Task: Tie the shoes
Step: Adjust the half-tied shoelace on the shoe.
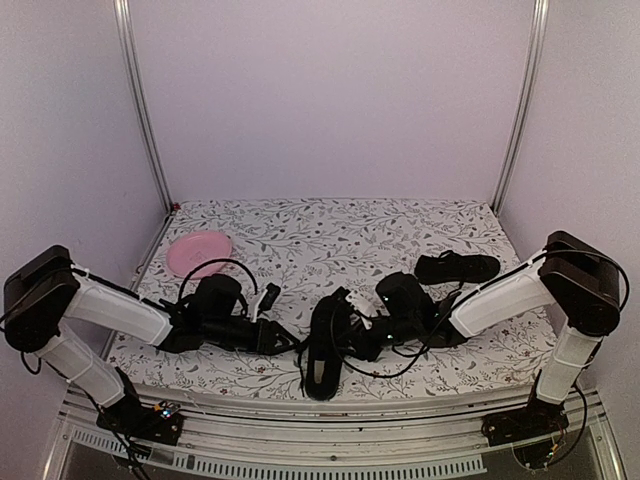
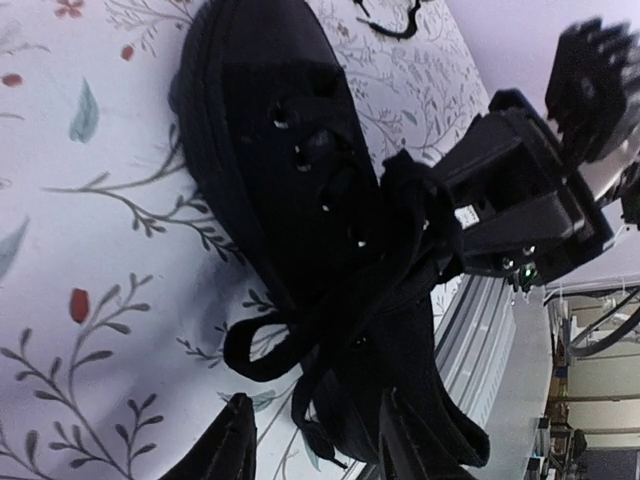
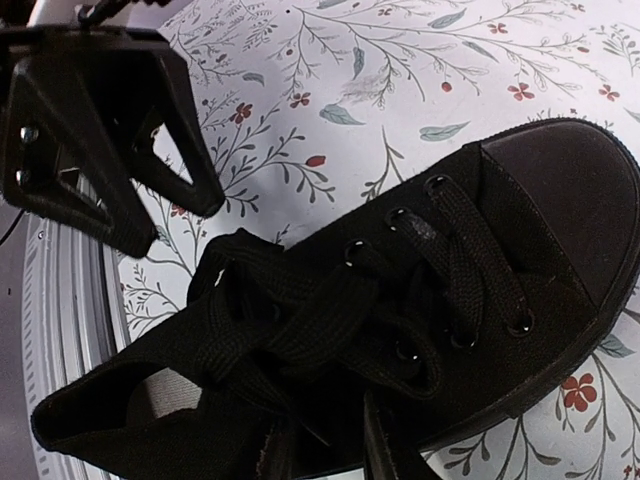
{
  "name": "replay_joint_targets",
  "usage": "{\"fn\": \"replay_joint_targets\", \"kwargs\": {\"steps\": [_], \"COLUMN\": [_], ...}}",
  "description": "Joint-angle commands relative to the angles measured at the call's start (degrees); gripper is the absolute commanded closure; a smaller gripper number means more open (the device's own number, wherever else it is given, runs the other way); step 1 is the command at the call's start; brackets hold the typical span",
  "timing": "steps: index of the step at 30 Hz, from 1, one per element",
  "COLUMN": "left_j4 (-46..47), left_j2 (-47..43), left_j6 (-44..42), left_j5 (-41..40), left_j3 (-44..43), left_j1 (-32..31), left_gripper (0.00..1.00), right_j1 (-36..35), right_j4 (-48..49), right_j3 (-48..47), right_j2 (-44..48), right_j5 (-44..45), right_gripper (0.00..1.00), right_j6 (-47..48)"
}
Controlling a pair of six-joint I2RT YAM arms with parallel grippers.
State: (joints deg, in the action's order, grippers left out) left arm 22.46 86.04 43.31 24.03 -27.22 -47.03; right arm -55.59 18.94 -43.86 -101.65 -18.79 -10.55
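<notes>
One black shoe lies near the table's front edge, between both grippers, toe pointing away from the arms. Its mate rests further back on the right. In the left wrist view the near shoe shows a lace loop. My left gripper stands open beside the shoe, a loose lace end hanging between its fingers. In the right wrist view my right gripper sits low over the knotted laces of the shoe. Its fingers are close together with black lace between them; any pinch is hidden.
A pink plate lies at the back left on the flowered tablecloth. The metal front rail runs just below the near shoe. Black cables loop off both wrists. White walls close in three sides.
</notes>
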Motion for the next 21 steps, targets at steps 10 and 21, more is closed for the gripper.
{"fn": "replay_joint_targets", "kwargs": {"steps": [10, 21], "left_j4": [5.3, 6.2], "left_j2": [8.1, 10.2], "left_j6": [1.7, 3.3], "left_j5": [1.0, -2.9], "left_j3": [-0.5, -1.3], "left_j1": [-6.9, -8.1], "left_gripper": [0.61, 0.95], "right_j1": [-0.3, -0.3], "right_j4": [0.4, 0.4], "right_j3": [-0.6, 0.7], "right_j2": [-0.7, 0.8], "right_j5": [-0.7, -0.7], "right_gripper": [0.94, 0.97], "right_j6": [0.5, -0.8]}}
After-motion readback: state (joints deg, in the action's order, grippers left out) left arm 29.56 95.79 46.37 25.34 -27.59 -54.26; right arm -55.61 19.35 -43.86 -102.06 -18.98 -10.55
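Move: The lace end that the left hand goes for hangs down the shoe's left side, about 4 cm back, 3 cm to the right of and 4 cm below that hand. The half-tied knot lies some 5 cm to its right and 1 cm ahead, the shoe's opening about 6 cm back and 5 cm right. The right hand already has its piece of lace between its parted fingers, with the knot 5 cm to its left and the shoe's opening 5 cm left and 6 cm back. The left hand drops and draws back along the shoe's left side, about 4 cm back, 3–4 cm down and 3 cm to the right towards the hanging lace end, turning slightly clockwise, and near the end its half-open fingers close most of the way to pinch the lace low beside the shoe's heel part. Meanwhile the right hand stays in place on the shoe's right side, without turning, and shuts its partly open fingers on the lace there, so that each hand has a side of the knot. ##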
